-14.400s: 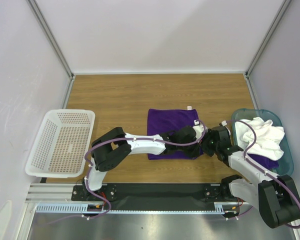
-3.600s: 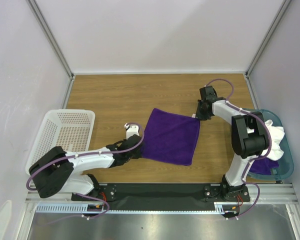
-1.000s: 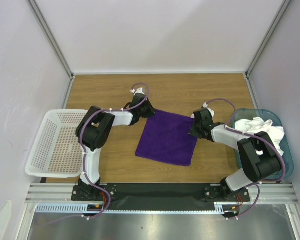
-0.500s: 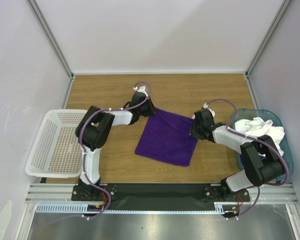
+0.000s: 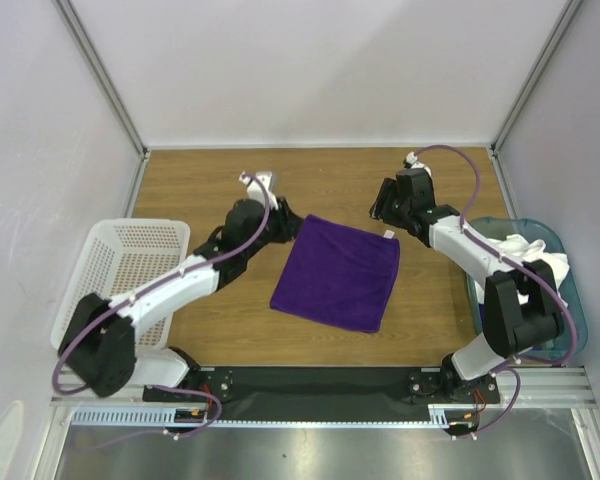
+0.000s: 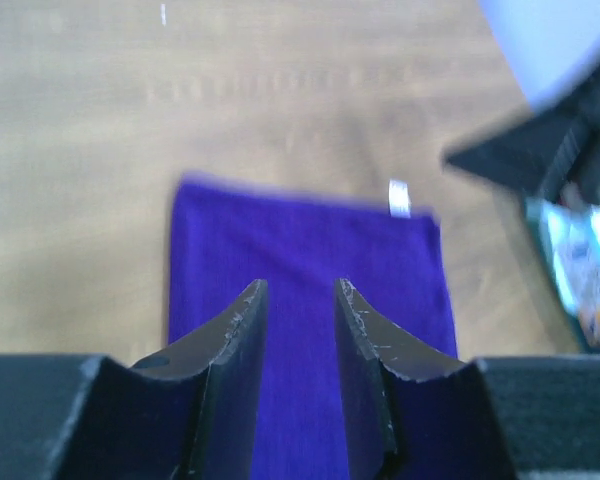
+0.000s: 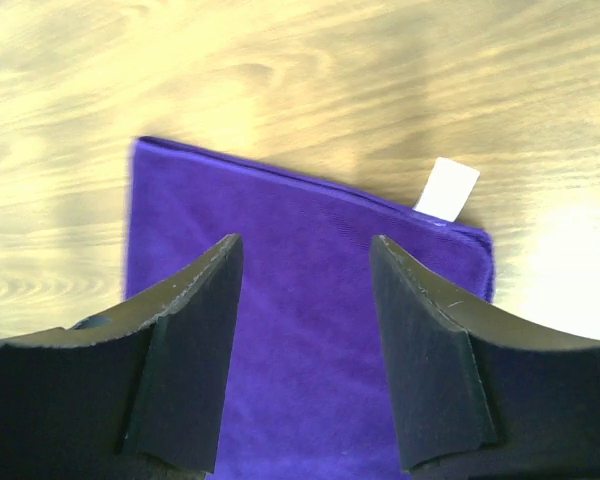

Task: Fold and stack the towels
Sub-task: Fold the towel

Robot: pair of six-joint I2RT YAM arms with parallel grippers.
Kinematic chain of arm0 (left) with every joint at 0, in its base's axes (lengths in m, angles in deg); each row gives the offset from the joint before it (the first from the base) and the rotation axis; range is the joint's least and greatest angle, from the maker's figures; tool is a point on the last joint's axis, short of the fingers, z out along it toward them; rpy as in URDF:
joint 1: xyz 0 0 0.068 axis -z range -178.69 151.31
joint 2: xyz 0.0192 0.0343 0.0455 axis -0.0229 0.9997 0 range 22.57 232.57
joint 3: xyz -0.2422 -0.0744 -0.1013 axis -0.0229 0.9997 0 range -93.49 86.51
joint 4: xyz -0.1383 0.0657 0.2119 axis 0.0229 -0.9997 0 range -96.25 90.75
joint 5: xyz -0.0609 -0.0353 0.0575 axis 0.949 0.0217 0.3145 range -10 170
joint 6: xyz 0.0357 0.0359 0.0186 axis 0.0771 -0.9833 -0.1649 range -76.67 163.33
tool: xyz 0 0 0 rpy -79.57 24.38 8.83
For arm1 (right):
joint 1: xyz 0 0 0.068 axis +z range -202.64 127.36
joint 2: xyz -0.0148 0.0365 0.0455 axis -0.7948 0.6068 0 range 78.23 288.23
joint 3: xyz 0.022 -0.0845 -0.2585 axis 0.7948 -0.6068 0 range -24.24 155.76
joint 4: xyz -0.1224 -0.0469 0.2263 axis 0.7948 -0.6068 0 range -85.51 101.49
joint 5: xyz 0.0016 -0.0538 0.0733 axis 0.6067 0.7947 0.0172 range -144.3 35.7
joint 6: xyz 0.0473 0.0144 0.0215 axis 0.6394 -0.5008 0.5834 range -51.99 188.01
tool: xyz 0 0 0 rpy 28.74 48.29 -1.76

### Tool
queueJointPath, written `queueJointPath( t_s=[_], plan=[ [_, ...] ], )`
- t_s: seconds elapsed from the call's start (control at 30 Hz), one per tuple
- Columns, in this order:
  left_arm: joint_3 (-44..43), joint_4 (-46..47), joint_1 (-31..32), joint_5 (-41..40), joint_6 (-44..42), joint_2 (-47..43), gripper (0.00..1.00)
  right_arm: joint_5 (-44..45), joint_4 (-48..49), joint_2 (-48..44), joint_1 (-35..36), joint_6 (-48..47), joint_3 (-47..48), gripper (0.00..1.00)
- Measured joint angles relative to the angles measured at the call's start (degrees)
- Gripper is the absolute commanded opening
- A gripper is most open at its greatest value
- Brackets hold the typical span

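One deep-purple towel (image 5: 338, 272) lies flat on the wooden table, its white tag (image 5: 388, 235) at the far right corner. My left gripper (image 5: 285, 228) hovers by the towel's far left corner, open and empty. In the left wrist view the left gripper (image 6: 295, 292) has the purple towel (image 6: 300, 235) showing between its fingers. My right gripper (image 5: 381, 211) hangs just beyond the far right corner, open with nothing held. In the right wrist view the right gripper (image 7: 305, 245) is above the purple towel (image 7: 305, 330) and the tag (image 7: 447, 189). The white towel (image 5: 528, 265) is bunched in the bin.
The teal bin (image 5: 572, 300) stands at the right edge of the table. A white perforated basket (image 5: 120, 285) stands at the left edge. Bare wood lies beyond the towel up to the back wall. Light side walls close in both sides.
Both grippers have opened and let go of the towel's far corners. The right gripper has moved away toward the back; the left arm has swung round and drawn back. The towel lies flat.
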Motion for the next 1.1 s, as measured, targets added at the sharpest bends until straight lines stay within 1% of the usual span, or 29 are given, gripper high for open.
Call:
queueJointPath(
  t_s=[0.07,0.1,0.2,0.33,0.47,0.63,0.73,0.93,1.1],
  plan=[
    [4.1,-1.5,1.8,-1.8,0.5,-3.8,0.36,0.2,0.0,2.0,-0.5,-0.2,-0.2,0.56],
    [6.4,-2.2,2.8,-2.6,0.9,-5.4,0.36,0.3,0.1,2.9,-0.6,-0.3,-0.7,0.53],
    [12.7,-5.0,4.5,-3.8,2.6,-7.8,0.35,0.4,0.0,4.9,-1.4,-0.6,-2.8,0.5],
    [20.8,-8.7,4.6,-5.4,6.0,-10.3,0.35,0.2,-0.1,6.0,-3.8,-0.6,-6.3,0.48],
    [26.2,-12.2,4.6,-6.3,9.0,-14.4,0.36,0.3,0.5,7.1,-5.5,-0.6,-8.3,0.44],
    [29.3,-15.1,4.6,-8.0,12.5,-21.0,0.39,0.2,2.2,10.1,-5.8,-0.7,-8.3,0.4],
    [30.2,-15.6,4.6,-8.7,13.7,-22.0,0.41,0.5,3.2,10.4,-5.9,-0.6,-8.5,0.4],
    [31.9,-14.7,4.6,-8.2,14.6,-19.6,0.4,0.8,4.6,10.8,-6.6,-0.3,-8.7,0.34],
    [32.3,-11.1,4.6,-5.9,14.4,-16.2,0.39,0.5,5.2,11.0,-7.5,0.6,-8.8,0.31]
  ],
)
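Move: The towel's near-left corner lies some 14 cm back from the left hand, 7 cm to its left and 19 cm below; the far-left corner is about 11 cm ahead and 3 cm right of that hand. For the right hand, the far-right corner lies roughly 1 cm back, 6 cm right and 13 cm below, with the white tag 3 cm left of that corner and 1 cm farther out. Left hand drops 18 cm, back and left to the towel's near-left corner; right, narrowing, sinks 12 cm rightward to the far-right. ##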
